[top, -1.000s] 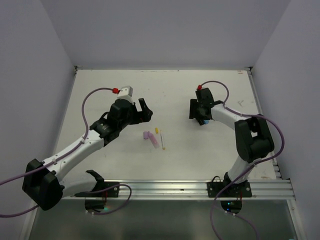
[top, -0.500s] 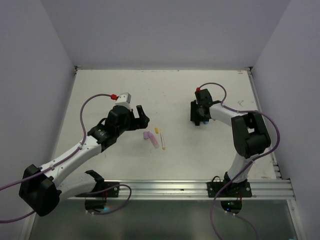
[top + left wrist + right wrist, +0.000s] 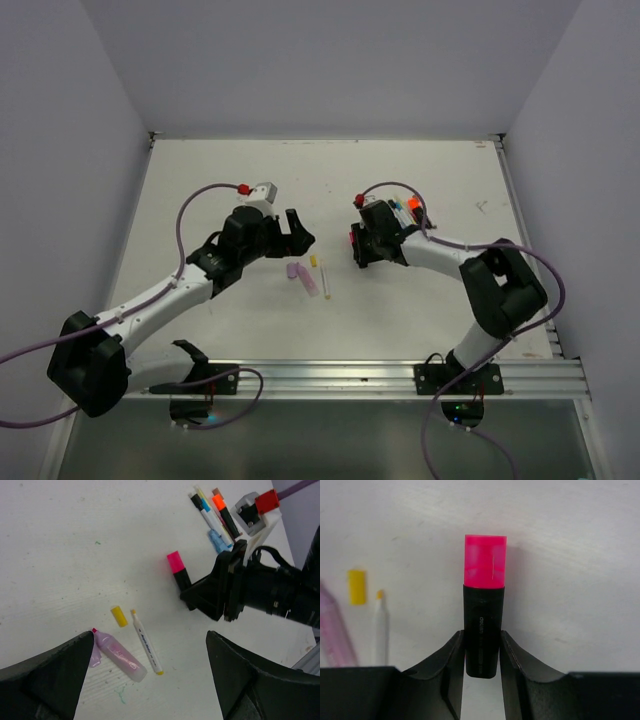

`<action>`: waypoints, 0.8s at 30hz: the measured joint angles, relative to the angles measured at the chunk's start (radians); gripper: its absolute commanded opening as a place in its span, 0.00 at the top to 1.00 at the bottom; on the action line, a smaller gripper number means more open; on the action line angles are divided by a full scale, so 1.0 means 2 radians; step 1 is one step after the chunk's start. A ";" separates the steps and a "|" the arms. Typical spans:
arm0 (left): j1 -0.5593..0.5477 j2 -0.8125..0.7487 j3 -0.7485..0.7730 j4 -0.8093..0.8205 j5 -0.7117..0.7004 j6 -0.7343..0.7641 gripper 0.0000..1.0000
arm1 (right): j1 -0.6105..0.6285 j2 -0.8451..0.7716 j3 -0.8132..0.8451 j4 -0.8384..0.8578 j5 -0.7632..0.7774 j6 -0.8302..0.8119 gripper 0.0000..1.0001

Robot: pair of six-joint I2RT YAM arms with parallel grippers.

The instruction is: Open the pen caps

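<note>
My right gripper (image 3: 482,645) is shut on the black body of a stubby highlighter (image 3: 483,620) with its pink cap (image 3: 485,561) still on and pointing away from the jaws. It shows in the top view (image 3: 352,240) and the left wrist view (image 3: 175,561). My left gripper (image 3: 300,232) is open and empty, hovering above a lilac highlighter (image 3: 120,655) with its tip bare, its lilac cap (image 3: 94,657) beside it, a thin white pen (image 3: 146,642) with a bare tip, and a loose yellow cap (image 3: 119,616).
A bunch of capped pens (image 3: 405,210) lies behind the right gripper, with orange (image 3: 218,502) and blue (image 3: 217,540) caps among them. White walls stand at the table's far, left and right edges. A metal rail (image 3: 400,375) runs along the near edge.
My right gripper has moved left, away from the bunch of pens, carrying the pink-capped highlighter. My left gripper has shifted slightly right, toward the right gripper.
</note>
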 measured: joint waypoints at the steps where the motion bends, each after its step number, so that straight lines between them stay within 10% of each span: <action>1: 0.000 0.005 0.002 0.007 0.007 -0.001 0.06 | 0.016 -0.017 -0.014 0.009 -0.004 0.002 1.00; 24: 0.000 0.074 0.019 0.077 0.048 -0.063 0.46 | 0.159 -0.164 -0.095 0.214 -0.029 -0.006 1.00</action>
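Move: The right hand already holds the highlighter low over the table, with the pink cap reaching forward. The open left gripper waits about 19 cm to the right hand's left, 4 cm back and 13 cm higher. From the left hand, the highlighter's middle lies some 18 cm right, 7 cm ahead and 12 cm down. On the table, counted from the right hand, the yellow cap lies about 15 cm left and level with it. The uncapped white marker is 11 cm left and 6 cm back, and the pink pen 17 cm left and 6 cm back. The right arm keeps its grip on the highlighter and swings it left and up, about 12 cm each way and some 7 cm back, over towards the left gripper, turning counter-clockwise and tipping its fingers up so that the pink cap stands up between the left fingers. The left hand comes about 4 cm right and slightly forward to meet it, rolls a little and closes from wide open to a bit over half around the cap, without a visible pinch yet. ##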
